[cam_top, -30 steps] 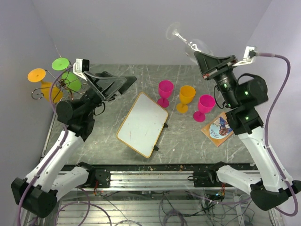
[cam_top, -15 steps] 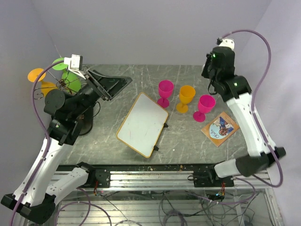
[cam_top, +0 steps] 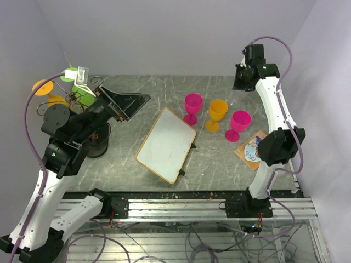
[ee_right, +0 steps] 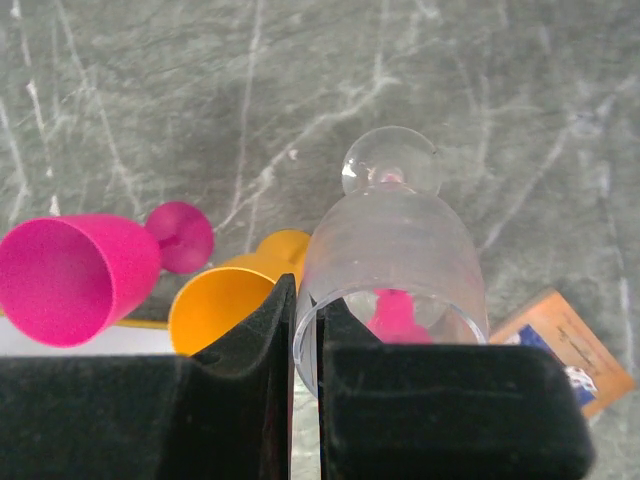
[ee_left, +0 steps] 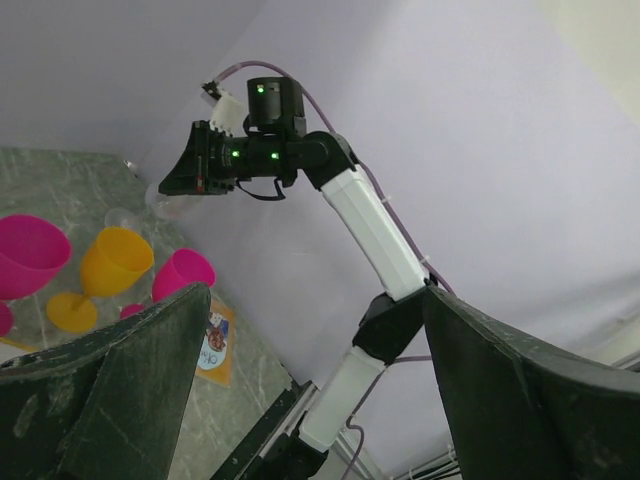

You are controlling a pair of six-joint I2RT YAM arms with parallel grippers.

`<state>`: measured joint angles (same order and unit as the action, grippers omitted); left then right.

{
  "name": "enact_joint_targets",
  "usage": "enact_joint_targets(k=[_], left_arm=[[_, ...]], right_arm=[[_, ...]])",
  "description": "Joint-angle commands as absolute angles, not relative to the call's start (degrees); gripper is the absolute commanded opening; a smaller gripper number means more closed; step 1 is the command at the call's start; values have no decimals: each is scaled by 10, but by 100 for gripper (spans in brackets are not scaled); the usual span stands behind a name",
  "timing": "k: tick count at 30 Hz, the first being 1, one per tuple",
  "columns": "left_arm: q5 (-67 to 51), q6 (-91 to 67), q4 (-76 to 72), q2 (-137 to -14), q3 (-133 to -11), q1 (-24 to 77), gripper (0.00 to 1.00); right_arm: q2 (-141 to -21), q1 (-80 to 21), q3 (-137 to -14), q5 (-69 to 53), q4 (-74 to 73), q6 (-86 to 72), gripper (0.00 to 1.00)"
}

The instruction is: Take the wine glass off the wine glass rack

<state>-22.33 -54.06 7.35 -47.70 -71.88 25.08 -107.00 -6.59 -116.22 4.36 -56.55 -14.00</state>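
Note:
My right gripper (ee_right: 305, 300) is shut on the rim of a clear wine glass (ee_right: 395, 250), one finger inside the bowl and one outside. The glass hangs foot-down above the grey table. In the top view the right gripper (cam_top: 247, 76) is high at the back right, and the glass barely shows there. The wire wine glass rack (cam_top: 82, 98) stands at the far left on a black base (cam_top: 97, 147). It carries an orange glass (cam_top: 43, 87) and a green glass (cam_top: 70, 74). My left gripper (cam_top: 129, 101) is open and empty, just right of the rack.
Two pink glasses (cam_top: 192, 105) (cam_top: 239, 123) and an orange glass (cam_top: 217, 112) stand upright mid-table, below the held glass. A whiteboard (cam_top: 166, 144) lies in the middle. A booklet (cam_top: 253, 149) lies at the right. Walls stand close on the left, back and right.
My right arm has moved down and turned its gripper downward at the back right, with the clear glass still held. My left arm has risen a little beside the rack.

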Motion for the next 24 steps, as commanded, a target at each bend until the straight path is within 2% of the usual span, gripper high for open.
enact_joint_targets(k=[1, 24], left_arm=[[-201, -516, 97, -464, -726, 254, 97], [-167, -464, 163, -458, -757, 254, 96]], right_arm=[[-1117, -68, -1228, -32, -618, -116, 0], [-1275, -111, -1353, -27, -648, -103, 0]])
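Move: The clear wine glass is in the right fingers, bound for the bare table beyond the orange goblet, about 7 cm ahead, 7 cm left and 20 cm below. The orange goblet stands some 4 cm back and 7 cm left of the hand, the near pink goblet roughly 9 cm back and 2 cm right. From the left hand that bare spot is about 30 cm ahead, 28 cm right. The right hand keeps its pinch, lowering the clear glass about 8 cm while carrying it left beyond the goblets. ##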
